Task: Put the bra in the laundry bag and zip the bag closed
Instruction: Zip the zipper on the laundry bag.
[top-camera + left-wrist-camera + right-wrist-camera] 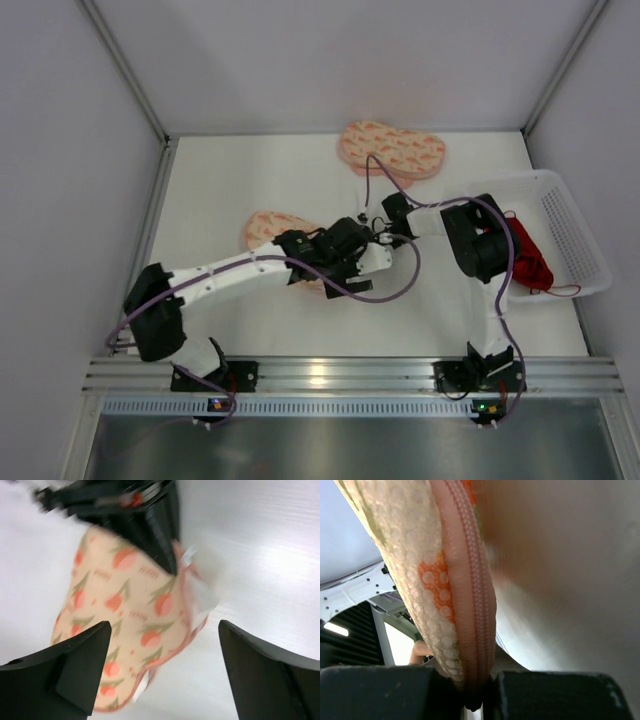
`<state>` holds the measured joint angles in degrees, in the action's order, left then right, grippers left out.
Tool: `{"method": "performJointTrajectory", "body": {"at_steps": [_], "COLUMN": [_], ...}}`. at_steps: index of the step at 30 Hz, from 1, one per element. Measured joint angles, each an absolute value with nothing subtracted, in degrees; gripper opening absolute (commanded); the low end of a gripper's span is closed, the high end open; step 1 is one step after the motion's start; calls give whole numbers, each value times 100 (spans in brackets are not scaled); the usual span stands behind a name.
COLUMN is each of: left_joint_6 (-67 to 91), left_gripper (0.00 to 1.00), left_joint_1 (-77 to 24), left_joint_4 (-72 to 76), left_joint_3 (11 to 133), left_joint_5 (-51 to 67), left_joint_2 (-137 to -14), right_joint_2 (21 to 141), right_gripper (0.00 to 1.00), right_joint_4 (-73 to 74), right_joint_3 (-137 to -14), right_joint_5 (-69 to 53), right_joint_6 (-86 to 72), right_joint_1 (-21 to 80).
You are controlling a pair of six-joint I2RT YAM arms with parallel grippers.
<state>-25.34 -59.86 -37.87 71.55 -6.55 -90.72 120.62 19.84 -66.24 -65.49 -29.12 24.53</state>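
The laundry bag [268,227] lies mid-table, a peach pouch with an orange-red print, partly covered by my left arm. My right gripper [480,700] is shut on the bag's zippered edge [470,580], and the closed zipper teeth run up from between its fingers. In the left wrist view the right gripper's black fingers [150,530] pinch the bag [120,615] at its far edge. My left gripper [162,652] stands open just above the bag's near end, holding nothing. The red bra [527,255] lies in the white basket [575,235] at the right.
A second, identical printed pouch [392,150] lies at the back of the table. The two arms meet over the table's middle, with purple cables looping around them. Grey walls close in the left, back and right sides.
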Motion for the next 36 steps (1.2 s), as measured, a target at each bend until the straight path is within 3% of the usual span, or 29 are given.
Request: {"method": "performJointTrajectory", "body": {"at_steps": [6,36], "left_joint_6": [-2294,-2499], "left_gripper": [98,95], "left_joint_1": [-5710,-5666], "left_joint_4": [-3452,-1114], "left_joint_3": [6088,5269], "left_joint_5": [-956,-1264], "left_joint_2": [-7612,-9041], "right_joint_2": [12064,12105], "right_gripper": [0,0], "right_joint_4": [1997,2062], "right_joint_3": [-6624,-6632], "right_joint_5": [-6549,-6539], "right_joint_6": [-2897,-2635], "right_joint_1": [2453,2451]}}
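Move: The laundry bag's zipper pull lies some 8 cm below the open left gripper and about 3 cm to its right, level with it fore and aft. The right gripper's tips, shut on the bag's end, are about 2 cm ahead of the left hand and 8 cm below. The bag's middle is roughly 12 cm left, 3 cm ahead and 10 cm down. From the right hand the pull is about 2 cm back and 2 cm right, at its height. Swing the left gripper, already open, about 5 cm left and slightly up, then sink it some 8 cm while bringing it back right about 3 cm and easing forward, down beside the right gripper towards the zipper pull. Keep the jaws wide, with a slight wrist turn. Hold the right gripper still, clamped on the zipped end of the bag. ##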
